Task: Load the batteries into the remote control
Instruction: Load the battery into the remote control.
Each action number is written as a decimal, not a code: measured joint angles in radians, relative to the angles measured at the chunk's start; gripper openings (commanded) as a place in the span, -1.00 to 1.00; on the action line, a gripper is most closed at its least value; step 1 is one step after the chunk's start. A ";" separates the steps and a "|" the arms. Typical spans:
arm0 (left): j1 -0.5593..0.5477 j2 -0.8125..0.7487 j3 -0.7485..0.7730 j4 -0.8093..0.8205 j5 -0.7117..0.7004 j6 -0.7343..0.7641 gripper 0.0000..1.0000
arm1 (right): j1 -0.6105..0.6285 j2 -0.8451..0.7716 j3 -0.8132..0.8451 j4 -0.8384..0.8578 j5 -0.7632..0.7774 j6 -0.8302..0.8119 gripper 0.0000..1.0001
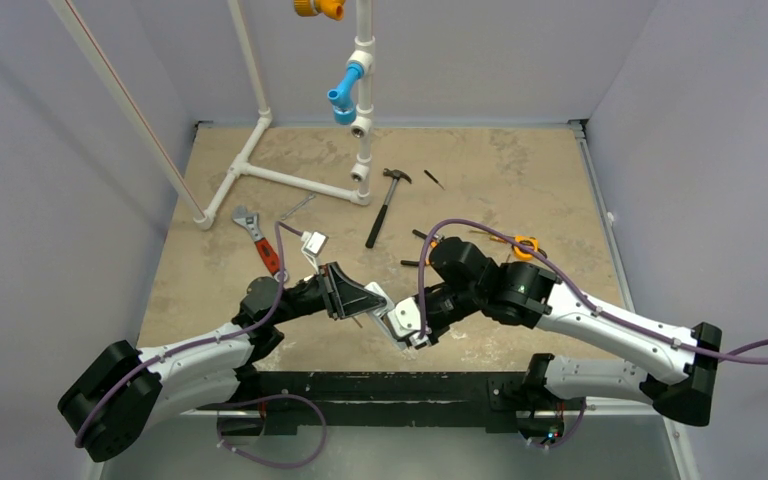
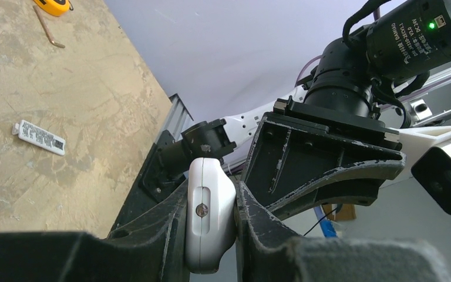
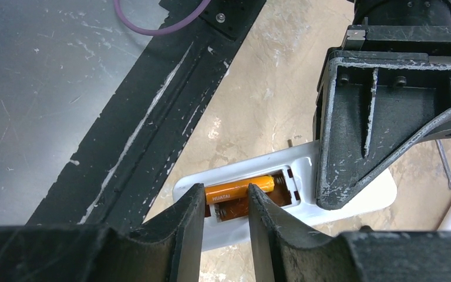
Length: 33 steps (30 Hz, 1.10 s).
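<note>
The white remote control [image 2: 208, 217] is clamped end-on between the fingers of my left gripper [image 2: 211, 197], which is shut on it and holds it off the table. In the right wrist view the remote control [image 3: 358, 197] lies back-up with its recess uncovered. One of the orange batteries [image 3: 238, 189] lies in the far slot; the near slot shows a bare spring. My right gripper [image 3: 226, 205] hovers just over that recess, its jaws a narrow gap apart with nothing between them. From above, the left gripper [image 1: 372, 300] and the right gripper [image 1: 415, 330] meet at the remote control [image 1: 400, 318].
A hammer [image 1: 385, 205], a red-handled wrench [image 1: 258, 240], orange-handled pliers [image 1: 520, 243] and a white pipe frame [image 1: 290, 178] lie farther back. A small white labelled strip [image 2: 38, 136] rests on the table. The black base rail [image 3: 147, 129] runs close below the remote.
</note>
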 measured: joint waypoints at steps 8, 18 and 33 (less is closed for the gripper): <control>0.000 0.000 0.000 -0.017 0.001 0.002 -1.00 | 0.000 0.014 0.000 0.001 0.003 0.000 -0.48; 0.001 -0.009 0.000 -0.060 -0.028 0.004 -1.00 | 0.000 0.029 -0.020 0.034 0.019 0.031 -0.61; 0.002 -0.009 0.000 -0.096 -0.078 0.011 -1.00 | 0.000 0.026 -0.076 0.149 0.074 0.145 -1.00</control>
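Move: The battery already lies in the upper bay of the remote control, right at the right hand's fingertips: its middle is about 1 cm forward, 1 cm left and 1 cm below. Some 20 cm below this hand on the table, the hex key lies about 9 cm left and 3 cm back, the pliers about 10 cm forward and 9 cm right. From the left hand, which grips the remote, the battery is some 5 cm back, 3 cm right and 1 cm lower. With its fingertips at the battery, the right hand seems to press it into the bay, sinking about 2 cm while easing forward and a little left; the fingers close from a clear gap to almost shut and the hand turns slightly clockwise. The left hand keeps its grip on the remote and gives way the same way, roughly 2 cm down and 1.5 cm forward. ##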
